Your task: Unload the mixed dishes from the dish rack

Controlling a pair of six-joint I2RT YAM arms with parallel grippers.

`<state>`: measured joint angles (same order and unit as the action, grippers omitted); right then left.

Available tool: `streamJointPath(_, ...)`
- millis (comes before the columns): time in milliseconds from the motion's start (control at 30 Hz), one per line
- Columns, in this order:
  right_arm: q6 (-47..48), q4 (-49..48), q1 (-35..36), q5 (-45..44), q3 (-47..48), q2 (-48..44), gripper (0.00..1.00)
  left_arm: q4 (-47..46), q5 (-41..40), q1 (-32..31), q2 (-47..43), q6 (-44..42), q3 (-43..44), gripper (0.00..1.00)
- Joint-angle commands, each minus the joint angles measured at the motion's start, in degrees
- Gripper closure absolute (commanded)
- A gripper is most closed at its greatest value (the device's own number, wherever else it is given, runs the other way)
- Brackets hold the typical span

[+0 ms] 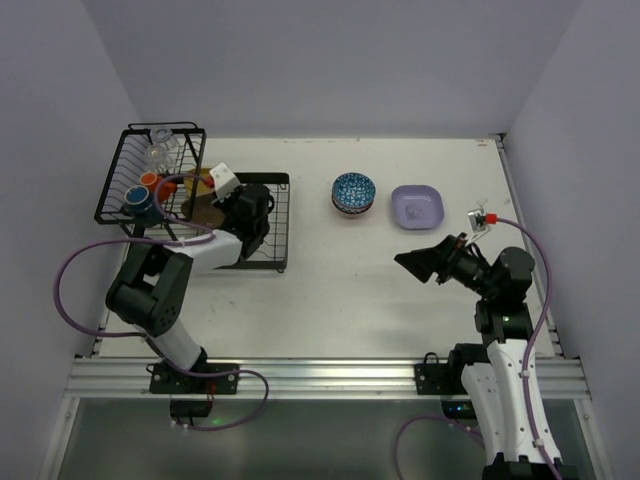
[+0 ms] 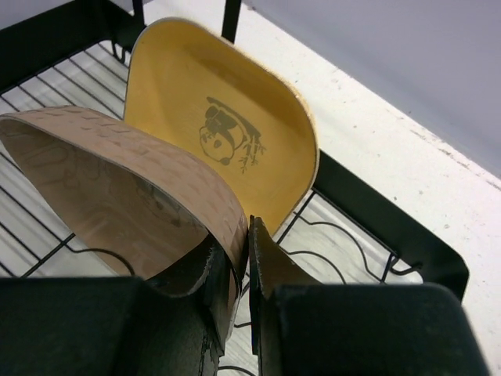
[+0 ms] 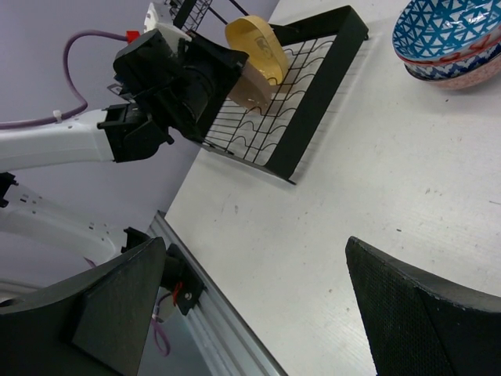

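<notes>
The black wire dish rack [image 1: 272, 262] stands at the far left. In its flat tray a tan plate [image 2: 117, 180] and a yellow plate [image 2: 227, 133] with a panda picture stand on edge. My left gripper [image 2: 250, 235] is shut on the tan plate's rim; in the top view the gripper [image 1: 211, 207] sits over the tray. The raised basket holds an orange mug [image 1: 148, 179], a dark mug [image 1: 137, 203] and clear glasses [image 1: 160, 150]. Stacked patterned bowls [image 1: 353, 192] and a lavender plate [image 1: 417, 206] sit on the table. My right gripper [image 3: 254, 258] is open and empty, above the table at the right [image 1: 425, 262].
In the right wrist view the left arm [image 3: 172, 86] reaches into the rack's tray [image 3: 313, 86], and the bowls [image 3: 450, 39] lie at the top right. The table's metal front rail [image 1: 320, 375] runs along the near edge. White walls close the back and sides.
</notes>
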<state>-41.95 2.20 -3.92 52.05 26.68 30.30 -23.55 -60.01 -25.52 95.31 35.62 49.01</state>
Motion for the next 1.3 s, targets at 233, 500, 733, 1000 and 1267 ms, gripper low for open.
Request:
streamJointPath(233, 0.91, -0.44, -0.12, 0.86, 2.06, -0.07, 0.01, -26.96, 0.42, -0.76, -6.01, -18.02, -3.75, 1.00)
streamJointPath(500, 0.47, -1.14, -0.12, 0.60, 2.24, 0.54, 0.01, -26.91, 0.15, -7.69, -7.50, -22.60, -4.10, 1.00)
streamJointPath(733, 2.75, 6.04, -0.12, -5.28, 5.83, 0.72, 0.01, -19.44, 20.57, -16.58, -11.80, -25.94, -3.75, 1.00)
streamJointPath(1000, 1.17, 10.19, -0.12, -14.16, 9.71, -1.30, 0.01, 11.17, 45.24, -29.39, -18.48, -38.48, 3.10, 1.00)
streamJointPath(1267, 11.88, 20.13, 1.54, -16.46, 17.36, 6.69, 0.07, 42.69, 43.33, -54.62, -26.13, -45.02, 4.33, 1.00)
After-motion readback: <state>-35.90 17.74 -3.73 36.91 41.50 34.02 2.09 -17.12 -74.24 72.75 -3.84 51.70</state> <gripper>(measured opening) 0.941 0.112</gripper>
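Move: The left hand already holds the brown plate by its rim, low in the rack, and is taking it towards the open right gripper, about 47 cm to its right, 21 cm back and 9 cm higher. From the left hand, the yellow plate is some 7 cm ahead and 3 cm left, the bowl stack 6 cm ahead and 38 cm right, the purple plate 4 cm ahead and 56 cm right. From the right hand, the brown plate lies about 49 cm left, 20 cm ahead and 14 cm below. Keeping its pinch on the brown plate's rim, the left hand first lifts about 6 cm to clear the rack, then sweeps fast to the right by some 30 cm, curving strongly back towards the robot and sinking slightly at the end while the wrist swings nearly 100 degrees clockwise. Late on, the right hand rises about 4 cm, easing forward and right with a small clockwise turn, its fingers still wide open and not touching the plate. ##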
